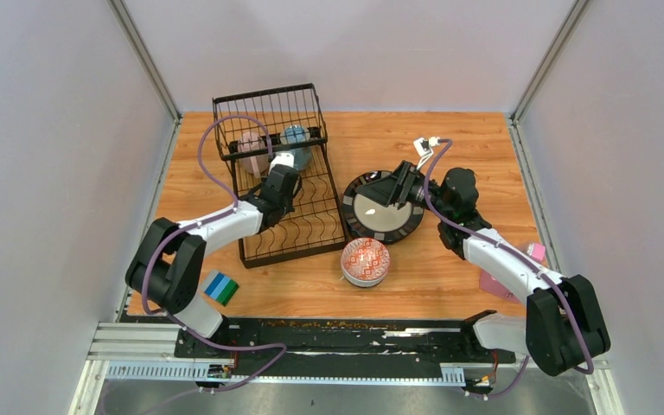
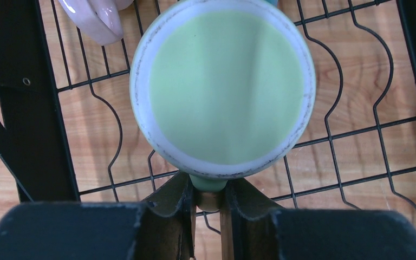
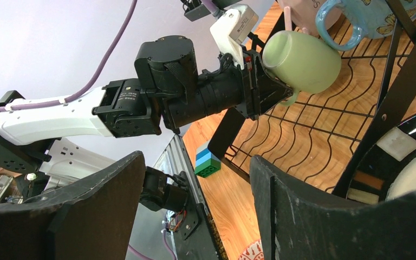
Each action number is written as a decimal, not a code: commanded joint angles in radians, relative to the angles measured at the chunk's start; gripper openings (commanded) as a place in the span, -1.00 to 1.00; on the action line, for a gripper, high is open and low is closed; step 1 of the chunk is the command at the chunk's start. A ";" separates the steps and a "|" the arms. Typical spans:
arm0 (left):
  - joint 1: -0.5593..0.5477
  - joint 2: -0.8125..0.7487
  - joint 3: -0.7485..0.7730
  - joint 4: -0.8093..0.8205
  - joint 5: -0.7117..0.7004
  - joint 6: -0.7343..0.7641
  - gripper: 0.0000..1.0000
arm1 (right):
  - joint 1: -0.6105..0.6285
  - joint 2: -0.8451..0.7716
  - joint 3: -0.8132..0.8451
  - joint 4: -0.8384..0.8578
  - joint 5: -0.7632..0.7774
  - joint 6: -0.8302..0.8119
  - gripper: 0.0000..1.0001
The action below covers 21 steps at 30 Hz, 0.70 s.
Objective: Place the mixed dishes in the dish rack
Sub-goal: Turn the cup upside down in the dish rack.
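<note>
A pale green mug (image 2: pixel 222 86) hangs just above the slotted tray of the black wire dish rack (image 1: pixel 294 251). My left gripper (image 2: pixel 210 189) is shut on its handle. From the right wrist view the mug (image 3: pixel 302 60) lies on its side, base toward that gripper. A pink mug (image 1: pixel 252 149) and a blue mug (image 1: pixel 296 138) sit on the rack's lower tray. My right gripper (image 1: pixel 395 188) hovers open over the black-rimmed cream plate (image 1: pixel 383 220), nothing between its fingers (image 3: pixel 314 211). A red-patterned bowl (image 1: pixel 365 261) stands on the table in front of the plate.
A blue-green striped stack of toy bricks (image 1: pixel 220 288) lies near the left arm's base. A pink container (image 1: pixel 494 285) sits at the right edge, partly under the right arm. Grey walls close in the table on three sides.
</note>
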<state>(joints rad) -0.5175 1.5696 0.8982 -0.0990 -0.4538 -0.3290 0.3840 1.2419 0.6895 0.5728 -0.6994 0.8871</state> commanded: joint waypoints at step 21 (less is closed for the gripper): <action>0.031 -0.069 -0.179 0.362 -0.085 -0.148 0.22 | -0.014 -0.015 0.022 0.013 -0.011 -0.019 0.43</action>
<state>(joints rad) -0.4881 1.5581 0.7441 0.1421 -0.4942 -0.4519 0.3759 1.2415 0.6895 0.5705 -0.7006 0.8871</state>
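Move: Just ahead of the left fingers, which hold it by its handle, the upside-down green cup has its middle about 6 cm forward and 1 cm right, roughly level with the hand. Beyond, at similar height, are the blue cup, some 13 cm ahead and 4 right, and the pink cup, about 12 ahead and 8 left. From the right hand, the green cup lies roughly 13 cm ahead, 19 left and 17 below. Easing the green cup about 1 cm forward towards the blue and pink cups in the rack, the left hand then parts its fingers widely and lets go of the handle. As they open, the hand slips some 1.5 cm down and as far left, drawing back barely half a centimetre, while the wrist turns slightly counter-clockwise and its fingers tip up a little. ##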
